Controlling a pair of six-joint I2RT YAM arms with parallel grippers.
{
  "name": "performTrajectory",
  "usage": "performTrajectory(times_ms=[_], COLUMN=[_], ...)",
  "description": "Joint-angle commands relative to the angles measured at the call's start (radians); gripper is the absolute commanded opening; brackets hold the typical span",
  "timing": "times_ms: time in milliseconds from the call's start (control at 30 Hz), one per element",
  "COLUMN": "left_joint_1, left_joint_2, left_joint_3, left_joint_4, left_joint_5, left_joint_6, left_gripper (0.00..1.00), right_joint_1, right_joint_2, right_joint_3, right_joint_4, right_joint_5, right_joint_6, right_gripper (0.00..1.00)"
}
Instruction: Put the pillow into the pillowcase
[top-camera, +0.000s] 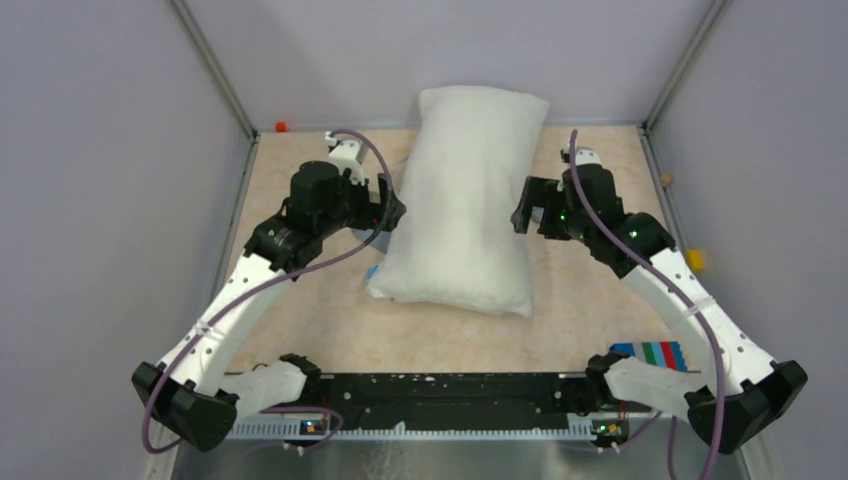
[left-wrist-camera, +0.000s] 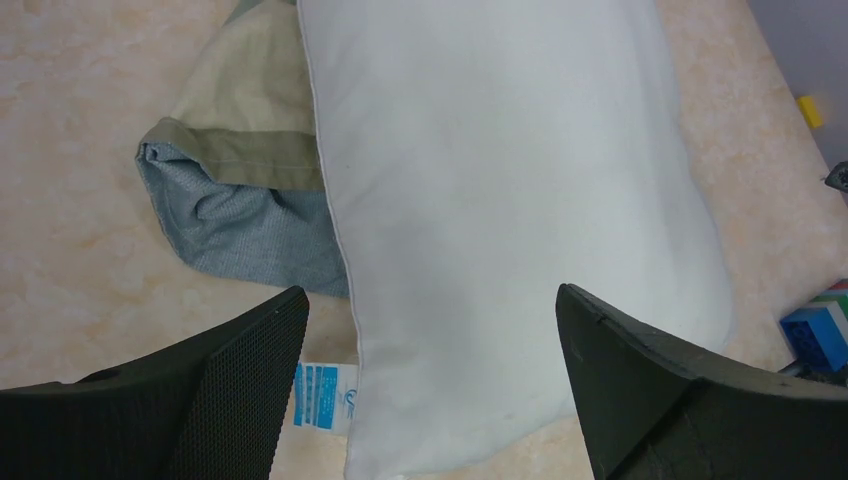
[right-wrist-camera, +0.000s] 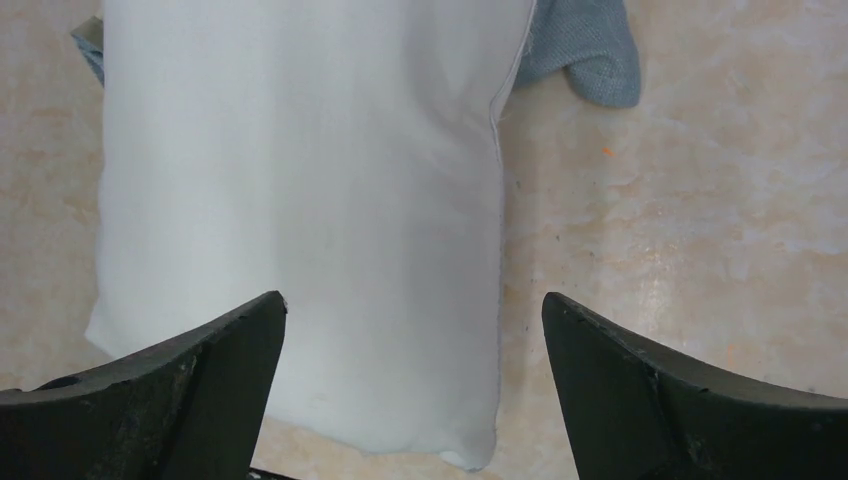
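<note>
The white pillow (top-camera: 465, 200) lies lengthwise in the middle of the table. It also shows in the left wrist view (left-wrist-camera: 500, 200) and the right wrist view (right-wrist-camera: 300, 200). The grey-blue pillowcase (left-wrist-camera: 235, 220), with an olive hem band, lies crumpled under the pillow's left side. A corner of it pokes out on the far side (right-wrist-camera: 590, 50). My left gripper (top-camera: 392, 212) is open and empty above the pillow's left edge (left-wrist-camera: 430, 330). My right gripper (top-camera: 522, 215) is open and empty above the pillow's right edge (right-wrist-camera: 415, 320).
A white and blue label (left-wrist-camera: 322, 395) sticks out from the pillow's seam. Coloured blocks (top-camera: 650, 352) lie at the near right. A yellow piece (top-camera: 694, 260) lies at the right edge and a small orange piece (top-camera: 281, 127) at the back left. Grey walls enclose the table.
</note>
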Motion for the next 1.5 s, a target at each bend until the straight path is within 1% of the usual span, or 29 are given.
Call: performTrajectory(times_ms=[0, 233, 333, 567, 700, 867, 900, 933, 967, 1000, 1033, 1067, 1100, 1200, 1300, 1467], left_joint_1=[0.003, 0.004, 0.004, 0.004, 0.003, 0.004, 0.006, 0.008, 0.011, 0.015, 0.019, 0.027, 0.034, 0.05, 0.056, 0.058], left_joint_2=[-0.017, 0.007, 0.046, 0.134, 0.193, 0.211, 0.213, 0.214, 0.215, 0.217, 0.218, 0.222, 0.227, 0.243, 0.271, 0.34], left_joint_3=[0.005, -0.016, -0.017, -0.022, -0.012, -0.008, 0.001, 0.011, 0.017, 0.023, 0.029, 0.036, 0.042, 0.057, 0.074, 0.08], left_joint_4=[0.055, 0.075, 0.101, 0.143, 0.153, 0.172, 0.167, 0.162, 0.16, 0.157, 0.155, 0.152, 0.153, 0.167, 0.176, 0.212], left_joint_5=[-0.016, 0.04, 0.096, 0.137, 0.14, 0.097, 0.079, 0.057, 0.037, 0.016, -0.004, -0.025, -0.037, -0.077, -0.103, -0.092], left_joint_6=[0.01, 0.005, -0.009, -0.038, -0.052, -0.061, -0.061, -0.061, -0.064, -0.068, -0.075, -0.085, -0.092, -0.114, -0.135, -0.157], left_gripper=[0.99, 0.99, 0.99, 0.99, 0.99, 0.99, 0.99, 0.99, 0.99, 0.99, 0.99, 0.99, 0.99, 0.99, 0.99, 0.99], right_joint_1=[-0.006, -0.006, -0.006, -0.003, 0.04, 0.094, 0.098, 0.099, 0.099, 0.099, 0.1, 0.099, 0.099, 0.099, 0.099, 0.099], right_joint_2=[0.008, 0.044, 0.089, 0.244, 0.325, 0.47, 0.499, 0.527, 0.549, 0.563, 0.569, 0.566, 0.559, 0.512, 0.45, 0.397], right_joint_3=[-0.002, 0.013, 0.05, 0.112, 0.15, 0.166, 0.165, 0.165, 0.171, 0.185, 0.202, 0.224, 0.244, 0.346, 0.477, 0.71], right_joint_4=[0.045, 0.087, 0.104, 0.196, 0.227, 0.275, 0.281, 0.285, 0.28, 0.267, 0.246, 0.225, 0.208, 0.127, 0.05, -0.056], right_joint_5=[0.012, -0.013, -0.015, -0.086, -0.026, 0.005, 0.011, 0.012, 0.02, 0.031, 0.051, 0.074, 0.091, 0.166, 0.282, 0.487], right_joint_6=[-0.003, -0.01, -0.017, -0.007, -0.005, 0.004, 0.005, 0.005, 0.003, 0.001, 0.001, 0.0, -0.004, -0.024, -0.058, -0.127], right_gripper=[0.99, 0.99, 0.99, 0.99, 0.99, 0.98, 0.96, 0.89, 0.76, 0.53, 0.26, 0.02, 0.0, 0.0, 0.0, 0.0])
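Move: The right hand, open, has the white pillow's middle about 12 cm ahead, 13 cm to its left and 12 cm below. The pillowcase's blue right end peeks out some 11 cm ahead, 3 cm to the right. From the left hand, also open, the pillow's middle is roughly 12 cm ahead, 15 cm right and 14 cm below, and the pillowcase's left edge about 8 cm ahead, 5 cm left. Right hand drops forward-left to the pillow, pinches and lifts it about 11 cm; open left goes forward, down. ##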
